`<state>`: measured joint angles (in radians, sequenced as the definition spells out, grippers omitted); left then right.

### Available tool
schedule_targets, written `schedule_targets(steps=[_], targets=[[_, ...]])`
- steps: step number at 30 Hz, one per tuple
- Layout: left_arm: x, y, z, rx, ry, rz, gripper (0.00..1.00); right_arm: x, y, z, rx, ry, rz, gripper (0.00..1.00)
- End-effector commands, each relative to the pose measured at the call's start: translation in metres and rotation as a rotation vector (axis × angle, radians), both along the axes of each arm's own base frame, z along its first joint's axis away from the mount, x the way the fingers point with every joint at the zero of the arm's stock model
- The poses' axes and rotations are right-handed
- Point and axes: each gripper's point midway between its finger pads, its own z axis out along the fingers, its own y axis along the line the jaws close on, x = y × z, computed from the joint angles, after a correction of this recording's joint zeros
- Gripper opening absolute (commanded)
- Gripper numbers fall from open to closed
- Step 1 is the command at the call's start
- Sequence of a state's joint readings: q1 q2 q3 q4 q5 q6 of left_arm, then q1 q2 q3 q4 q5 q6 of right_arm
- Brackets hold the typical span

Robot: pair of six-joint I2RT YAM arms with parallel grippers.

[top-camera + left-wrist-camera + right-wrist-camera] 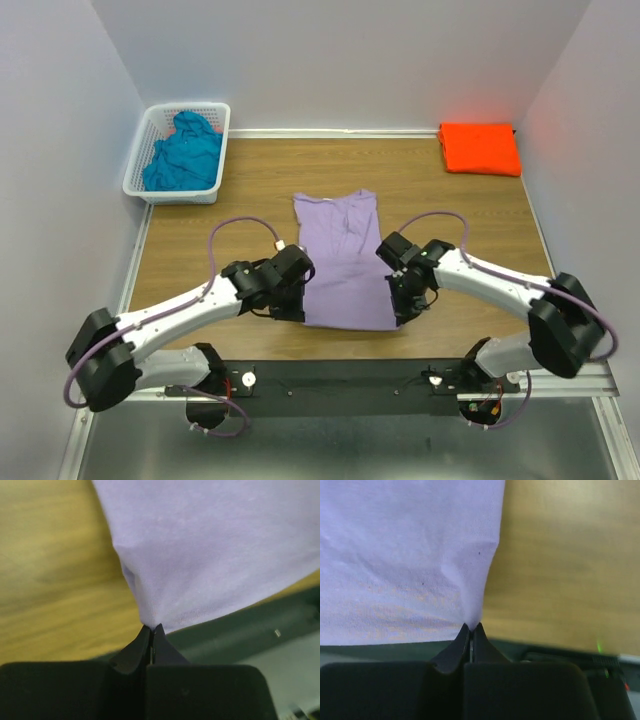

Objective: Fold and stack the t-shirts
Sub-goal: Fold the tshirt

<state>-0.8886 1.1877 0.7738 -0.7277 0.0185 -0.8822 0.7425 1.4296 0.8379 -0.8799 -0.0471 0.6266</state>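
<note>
The lavender-purple t-shirt (pixel 345 262) lies lengthwise on the table's middle, sleeves folded in, its hem toward the arms. My left gripper (pixel 297 310) is shut on the hem's near-left corner; in the left wrist view the cloth (pixel 210 555) rises in a peak from the pinched tips (pixel 152 628). My right gripper (pixel 400 316) is shut on the near-right corner, and the fabric (pixel 405 555) bunches into the tips (pixel 472 626). A folded orange t-shirt (pixel 480 147) sits at the far right corner. The teal-blue t-shirt (pixel 184 152) lies crumpled in the basket.
The white lattice basket (pixel 140 160) stands at the far left corner against the wall. Walls close in the table on three sides. The black rail (pixel 350 375) carrying the arm bases runs along the near edge, just in front of the purple shirt's hem.
</note>
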Motion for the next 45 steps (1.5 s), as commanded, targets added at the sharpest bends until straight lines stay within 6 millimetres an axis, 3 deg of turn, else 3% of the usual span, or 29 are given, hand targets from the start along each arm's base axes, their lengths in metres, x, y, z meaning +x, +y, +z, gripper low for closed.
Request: schedule_targets(steps=[1,5,13,23,45], targets=[[-0.055,0.009,0.016,-0.045,0.170,-0.035,0.00,-0.048,-0.041,0.037,-0.102,0.142,0.050,0.01],[-0.052,0.003,0.038,-0.123,0.134,-0.022,0.00,-0.037,-0.034,0.060,-0.086,0.105,0.041,0.00],[-0.004,0.007,0.063,-0.169,0.019,0.044,0.00,0.013,-0.003,0.095,-0.038,-0.031,0.074,0.01],[0.044,0.007,0.093,-0.198,-0.118,0.055,0.00,0.064,0.002,0.127,-0.021,-0.162,0.059,0.01],[0.150,0.017,0.115,-0.155,-0.306,0.084,0.00,0.153,0.017,0.142,0.061,-0.259,0.017,0.01]])
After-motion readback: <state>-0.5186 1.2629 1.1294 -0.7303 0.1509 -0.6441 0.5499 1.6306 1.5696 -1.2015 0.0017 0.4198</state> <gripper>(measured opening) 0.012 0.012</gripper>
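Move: The purple t-shirt's collar end, towards which its raised hem is taken, lies about 29 cm ahead and 7 cm to the right of the left hand, some 6 cm below it. From the right hand it is about 29 cm ahead, 12 cm to the left and 2 cm below. The basket stands roughly 38 cm ahead and 29 cm left of the left hand, a little below it; the folded red t-shirt is around 41 cm ahead and 22 cm right of the right hand, slightly lower. The purple t-shirt's hem, still pinched at its two corners by shut fingers, is first drawn back 2 to 4 cm while rising, then swung forward and up over the shirt towards the collar end. Both hands go together, ending some 13 cm farther out and 11 to 13 cm higher, with the fingertips tipping forward about 15 degrees. ##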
